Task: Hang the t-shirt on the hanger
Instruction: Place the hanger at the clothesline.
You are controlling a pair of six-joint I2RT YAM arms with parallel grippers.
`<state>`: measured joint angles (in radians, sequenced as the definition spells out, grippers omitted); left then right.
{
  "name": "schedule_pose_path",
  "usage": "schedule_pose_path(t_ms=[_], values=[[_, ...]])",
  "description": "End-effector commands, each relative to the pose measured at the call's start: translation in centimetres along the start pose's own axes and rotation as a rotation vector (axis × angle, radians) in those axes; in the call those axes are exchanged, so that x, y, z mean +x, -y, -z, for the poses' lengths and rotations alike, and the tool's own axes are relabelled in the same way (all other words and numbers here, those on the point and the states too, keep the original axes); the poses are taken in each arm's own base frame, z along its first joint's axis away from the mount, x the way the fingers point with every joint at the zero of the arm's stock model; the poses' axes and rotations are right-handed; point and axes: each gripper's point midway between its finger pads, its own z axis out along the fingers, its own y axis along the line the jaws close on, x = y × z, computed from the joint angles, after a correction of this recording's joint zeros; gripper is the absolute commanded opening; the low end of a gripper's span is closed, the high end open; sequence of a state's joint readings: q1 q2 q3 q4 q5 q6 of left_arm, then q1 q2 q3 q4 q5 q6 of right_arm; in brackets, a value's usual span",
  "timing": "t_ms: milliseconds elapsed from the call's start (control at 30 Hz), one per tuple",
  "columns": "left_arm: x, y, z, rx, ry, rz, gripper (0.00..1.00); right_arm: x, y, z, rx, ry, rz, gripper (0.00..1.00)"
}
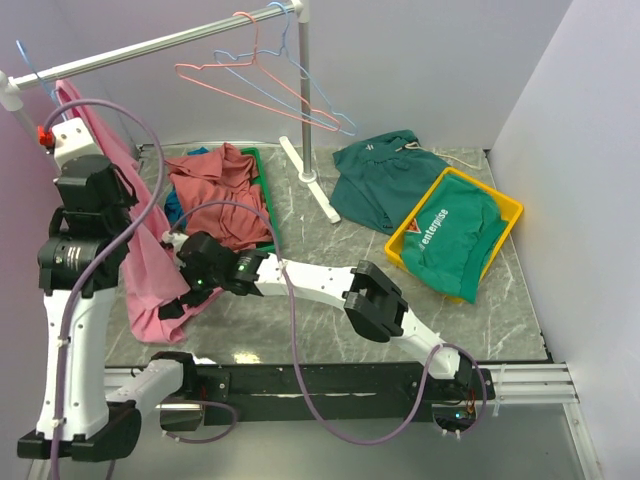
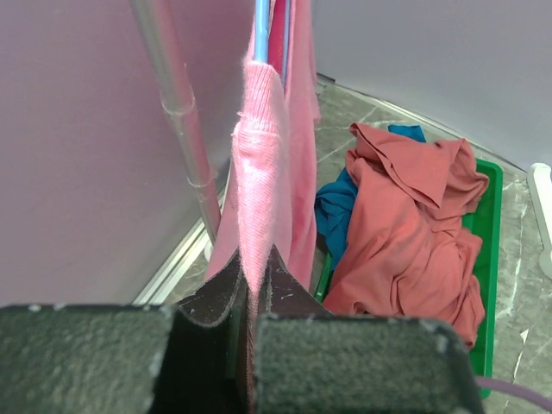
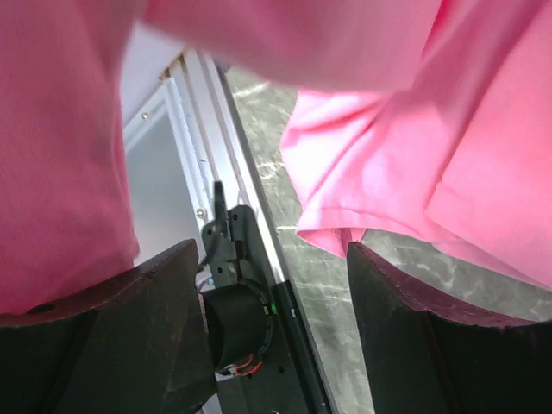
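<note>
The bright pink t-shirt point(image 1: 140, 255) hangs at the left from near the rack's rod down to the table. It fills much of the right wrist view point(image 3: 414, 147). A light-blue hanger wire point(image 2: 261, 26) runs down into its top, and the hook point(image 1: 24, 62) shows by the rod's left end. My left gripper point(image 2: 250, 280) is raised and shut on a folded edge of the t-shirt point(image 2: 259, 147); in the top view it point(image 1: 62, 122) is mostly hidden. My right gripper point(image 3: 267, 289) is open at the shirt's lower part point(image 3: 332, 233), low at the table's front left point(image 1: 178, 300).
A pink wire hanger point(image 1: 235, 75) and another light-blue hanger point(image 1: 300, 80) hang on the rod by the stand pole point(image 1: 305, 100). A green bin point(image 1: 268, 190) holds a brick-red shirt point(image 1: 215, 185). A yellow bin point(image 1: 505, 205) holds a green shirt; another green shirt point(image 1: 375, 180) lies behind it.
</note>
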<state>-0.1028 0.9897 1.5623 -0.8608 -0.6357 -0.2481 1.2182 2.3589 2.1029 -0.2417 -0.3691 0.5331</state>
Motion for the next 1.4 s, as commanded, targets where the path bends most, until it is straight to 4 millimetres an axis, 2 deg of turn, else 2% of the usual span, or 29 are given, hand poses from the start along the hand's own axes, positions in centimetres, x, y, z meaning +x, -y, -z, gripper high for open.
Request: schedule_pose_path(t_ms=[0, 133, 367, 467, 500, 567, 633, 667, 767, 800, 833, 867, 900, 933, 967, 1133, 1267, 1367], values=[[-3.3, 0.8, -0.7, 0.079, 0.097, 0.082, 0.01, -1.4, -1.1, 0.4, -0.031, 0.022, 0.026, 0.78], [-1.7, 1.0, -1.9, 0.115, 0.057, 0.086, 0.01, -1.4, -0.9, 0.2, -0.032, 0.024, 0.027, 0.78], [-0.2, 2.1, -2.4, 0.180, 0.017, 0.076, 0.01, -1.3, -0.1, 0.1, -0.011, 0.033, 0.024, 0.78], [0.0, 2.0, -2.4, 0.180, 0.016, 0.081, 0.08, -1.5, -0.1, 0.6, 0.000, 0.052, 0.033, 0.78], [0.0, 1.8, -2.2, 0.176, 0.019, 0.086, 0.21, -1.6, 0.1, 0.7, 0.009, 0.056, 0.034, 0.78], [-0.3, 1.8, -1.8, 0.182, 0.025, 0.088, 0.29, -2.1, 0.4, 1.4, 0.025, 0.074, 0.030, 0.78], [-0.7, 1.8, -1.4, 0.188, 0.024, 0.088, 0.46, -1.9, 1.0, 1.7, 0.037, 0.083, 0.019, 0.78], [-0.9, 1.7, -1.2, 0.189, 0.030, 0.090, 0.52, -2.7, 0.9, 2.5, 0.037, 0.107, 0.018, 0.79], [-1.7, 1.4, -0.2, 0.193, 0.044, 0.097, 0.70, -3.0, 1.0, 3.4, 0.054, 0.130, 0.019, 0.79], [-2.3, 1.3, 0.4, 0.199, 0.059, 0.104, 0.80, -3.1, 1.0, 3.6, 0.060, 0.138, 0.021, 0.79], [-2.4, 1.2, 0.7, 0.201, 0.058, 0.104, 0.84, -2.8, 1.3, 3.8, 0.067, 0.139, 0.022, 0.80], [-2.6, 1.1, 0.9, 0.205, 0.062, 0.107, 0.88, -3.4, 1.1, 4.4, 0.074, 0.160, 0.025, 0.80], [-3.2, 0.9, 1.5, 0.206, 0.078, 0.113, 0.99, -3.4, 1.1, 4.7, 0.077, 0.166, 0.026, 0.80], [-3.2, 0.9, 1.8, 0.213, 0.074, 0.113, 0.97, -3.1, 1.3, 4.8, 0.085, 0.168, 0.023, 0.80], [-3.4, 1.0, 2.1, 0.222, 0.076, 0.114, 0.97, -3.7, 0.8, 5.6, 0.083, 0.189, 0.027, 0.80], [-4.9, 1.8, 4.0, 0.300, 0.098, 0.143, 0.96, -4.3, 1.2, 8.5, 0.136, 0.270, 0.016, 0.81], [-5.7, 4.1, 5.3, 0.436, 0.094, 0.170, 0.96, -4.7, 1.8, 11.1, 0.199, 0.353, 0.010, 0.81], [-6.2, 5.3, 5.5, 0.493, 0.083, 0.197, 0.96, -5.0, 2.3, 13.5, 0.253, 0.412, 0.014, 0.81]])
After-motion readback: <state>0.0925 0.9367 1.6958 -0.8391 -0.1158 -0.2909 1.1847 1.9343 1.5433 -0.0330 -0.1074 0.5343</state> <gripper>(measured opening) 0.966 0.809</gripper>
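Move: The clothesline spot for the hook lies about 18 cm ahead of the left hand, 7 cm to its left and 15 cm above; this hand still pinches the pink t-shirt's near shoulder on the blue hanger. The empty hangers hang roughly 26 cm ahead of it and 24 cm to its right, some 5 cm higher. The green tray sits 17 cm ahead, 13 cm right and 40 cm below it. From the right hand, the line spot is about 29 cm ahead, 13 cm left and 41 cm up. Left hand lowers hanger 4 cm onto clothesline, opens, retreats up 10 cm; right hand withdraws 9 cm right. ##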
